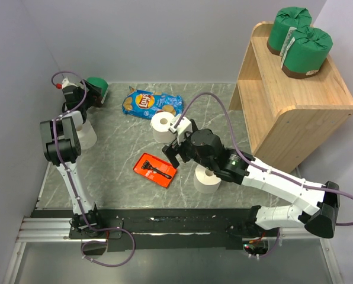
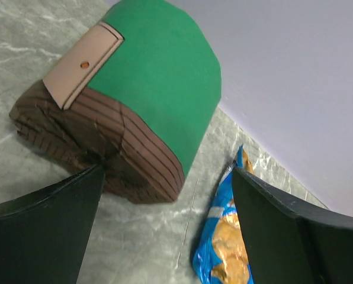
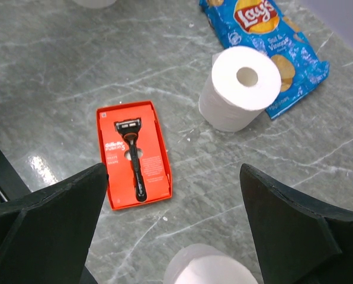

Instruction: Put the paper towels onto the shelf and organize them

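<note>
Two green-wrapped paper towels (image 1: pixel 291 26) (image 1: pixel 307 50) stand on top of the wooden shelf (image 1: pixel 283 112) at the right. A third green roll (image 2: pixel 147 77) lies on its side at the far left corner, brown end toward my left gripper (image 2: pixel 167 195). That gripper is open, just short of the roll and not touching it. White rolls (image 1: pixel 84 135) stand at mid-table (image 1: pixel 161 126), under the right arm (image 1: pixel 207 178) and behind the left arm. My right gripper (image 3: pixel 173 195) hangs open above the table, between one white roll (image 3: pixel 240 89) and another (image 3: pixel 209 269), holding nothing.
A blue chip bag (image 1: pixel 151 103) lies at the back middle, close to the left gripper's right finger (image 2: pixel 295 236). A red tray with a razor (image 3: pixel 134 154) lies just ahead of the right gripper. Grey walls close in the left and back sides.
</note>
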`<act>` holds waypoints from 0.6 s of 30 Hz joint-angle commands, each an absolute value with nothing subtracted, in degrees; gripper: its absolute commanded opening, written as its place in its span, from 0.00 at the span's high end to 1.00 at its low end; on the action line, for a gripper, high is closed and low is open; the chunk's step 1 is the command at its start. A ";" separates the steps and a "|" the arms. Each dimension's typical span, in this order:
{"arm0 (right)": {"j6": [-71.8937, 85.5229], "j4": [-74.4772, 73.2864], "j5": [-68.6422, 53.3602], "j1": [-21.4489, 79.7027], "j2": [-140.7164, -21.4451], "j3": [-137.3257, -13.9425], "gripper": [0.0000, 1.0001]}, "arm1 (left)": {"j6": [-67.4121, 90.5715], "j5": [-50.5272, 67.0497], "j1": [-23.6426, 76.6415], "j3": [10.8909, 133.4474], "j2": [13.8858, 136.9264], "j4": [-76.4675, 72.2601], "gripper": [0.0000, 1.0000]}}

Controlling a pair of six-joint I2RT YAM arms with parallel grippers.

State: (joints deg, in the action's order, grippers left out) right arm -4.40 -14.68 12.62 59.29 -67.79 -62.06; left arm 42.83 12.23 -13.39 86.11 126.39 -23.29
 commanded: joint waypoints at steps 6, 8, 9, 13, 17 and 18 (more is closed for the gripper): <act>-5.62 -12.92 13.44 59.59 -68.82 -66.27 0.00 | 45.88 13.10 -13.97 92.63 131.22 -28.30 0.11; -5.71 -12.57 13.45 59.59 -68.99 -66.18 0.01 | 46.32 13.71 -14.15 92.81 131.92 -29.26 0.13; -5.80 -12.57 13.53 59.59 -68.99 -66.18 0.00 | 47.10 14.23 -14.06 92.55 132.01 -30.92 0.14; -6.06 -12.66 13.80 59.59 -69.61 -66.36 0.01 | 47.99 14.76 -14.33 91.23 132.36 -34.18 0.20; -6.33 -12.83 14.15 59.59 -69.70 -66.18 0.00 | 48.77 14.94 -14.41 90.79 132.71 -36.47 0.32; -6.33 -12.75 14.15 59.50 -69.61 -66.09 0.00 | 48.95 14.85 -14.41 90.53 132.63 -37.08 0.34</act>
State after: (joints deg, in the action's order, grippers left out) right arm -5.69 -14.46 12.86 59.27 -69.82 -63.33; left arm 47.35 13.56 -14.28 90.35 132.64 -29.52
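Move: The left gripper's open fingers are just short of the brown end of the tipped green paper towel pack by the back wall; the pack's middle lies about 8 cm ahead, 2 cm to the left and 4 cm lower. The chip bag is some 24 cm to the right, about level ahead, and a white roll stands about 15 cm back and 4 cm left, both lower. From the idle right hand, the pack is roughly 47 cm ahead, 38 cm left and 19 cm below. Ease the left gripper forward about 2.5 cm and slightly left, dipping about 1 cm on the way, to bring the fingertips up to the brown end of the green pack. Start closing the fingers about a quarter of the way around that end as the forward travel slows, letting the hand tip up and roll left side down by only some 5 degrees. Contact can't be made out yet. ##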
